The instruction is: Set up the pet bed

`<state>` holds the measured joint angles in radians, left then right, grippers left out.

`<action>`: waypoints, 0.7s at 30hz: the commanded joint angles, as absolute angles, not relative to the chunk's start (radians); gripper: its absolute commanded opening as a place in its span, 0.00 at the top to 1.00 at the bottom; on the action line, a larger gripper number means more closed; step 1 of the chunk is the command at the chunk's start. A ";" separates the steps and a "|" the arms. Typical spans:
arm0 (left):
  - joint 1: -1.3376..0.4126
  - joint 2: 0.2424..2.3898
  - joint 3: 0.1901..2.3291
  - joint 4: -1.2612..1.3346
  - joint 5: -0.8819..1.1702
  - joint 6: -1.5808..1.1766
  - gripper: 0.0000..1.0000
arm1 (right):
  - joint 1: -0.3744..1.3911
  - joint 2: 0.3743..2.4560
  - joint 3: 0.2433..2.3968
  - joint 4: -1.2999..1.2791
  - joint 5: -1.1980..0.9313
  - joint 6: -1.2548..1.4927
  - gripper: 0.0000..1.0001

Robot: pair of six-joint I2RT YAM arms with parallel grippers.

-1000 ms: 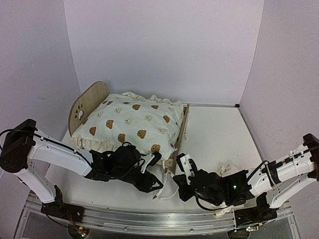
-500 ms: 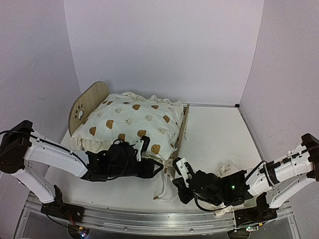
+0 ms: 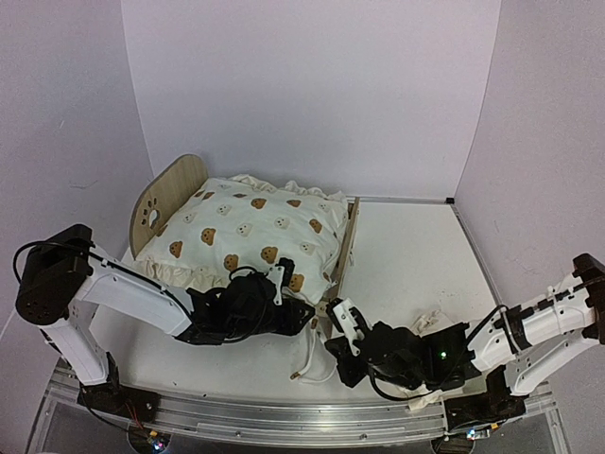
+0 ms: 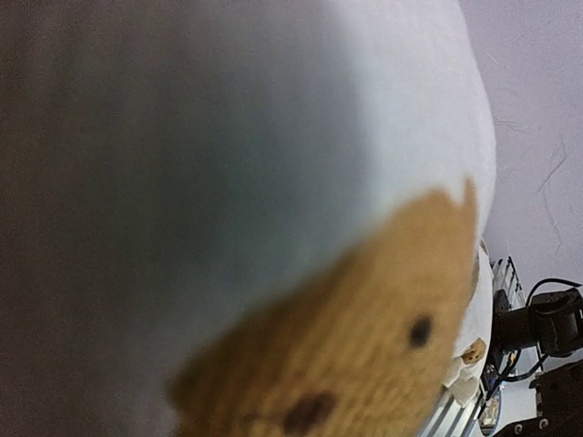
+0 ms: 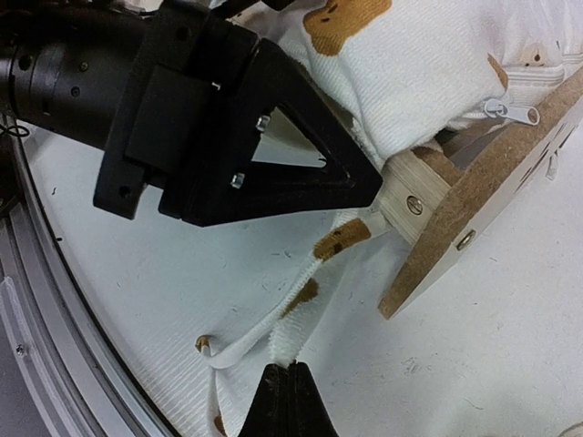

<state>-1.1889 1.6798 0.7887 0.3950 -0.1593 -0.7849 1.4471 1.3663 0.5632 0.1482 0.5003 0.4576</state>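
Observation:
The pet bed (image 3: 168, 194) stands at the back left, its wooden footboard (image 5: 492, 182) on the right end. A cream bear-print cushion (image 3: 250, 227) lies on it and fills the blurred left wrist view (image 4: 428, 118). My left gripper (image 3: 301, 320) is in front of the cushion's near right corner, by the bed's corner post; one black finger (image 5: 301, 168) shows, and I cannot see how its jaws stand. My right gripper (image 5: 291, 369) is shut on a flat bear-print fabric tie (image 5: 314, 282), which trails down onto the table.
A small crumpled cream cloth (image 3: 430, 317) lies beside the right arm. A thin tie with a knotted end (image 5: 205, 346) curls on the table near the metal rail (image 3: 284, 416) at the front edge. White walls close in on the back and both sides.
My left gripper has moved back from the loose corner in front of the bed and gone to the bed's corner post. The right gripper barely moved, still pinching the tie.

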 commanded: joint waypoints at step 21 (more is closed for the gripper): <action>-1.196 1.582 0.749 0.509 -0.116 -0.669 1.00 | 1.270 1.486 0.773 0.110 0.494 0.473 1.00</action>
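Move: Beside the bed's near corner, the strap runs practically at the left hand's fingertips, about 1 cm ahead and 1 cm below. The corner itself stands some 3 cm ahead and 4 cm to the right of that hand, 2 cm lower; the cushion's near corner is about 8 cm ahead, 3 cm left and 2 cm higher. The right hand already holds a strap; the bed corner it heads for lies roughly 9 cm ahead of it, 1 cm right, 2 cm lower. Closing from about a quarter open to shut, the left fingers pinch the strap beside the bed corner, then rise about 2 cm almost in place. The right hand keeps its pinch on its strap and, after a short pause, carries it some 6 cm forward and 2 cm up towards the bed corner and the left fingers, turning about 10 degrees clockwise. ##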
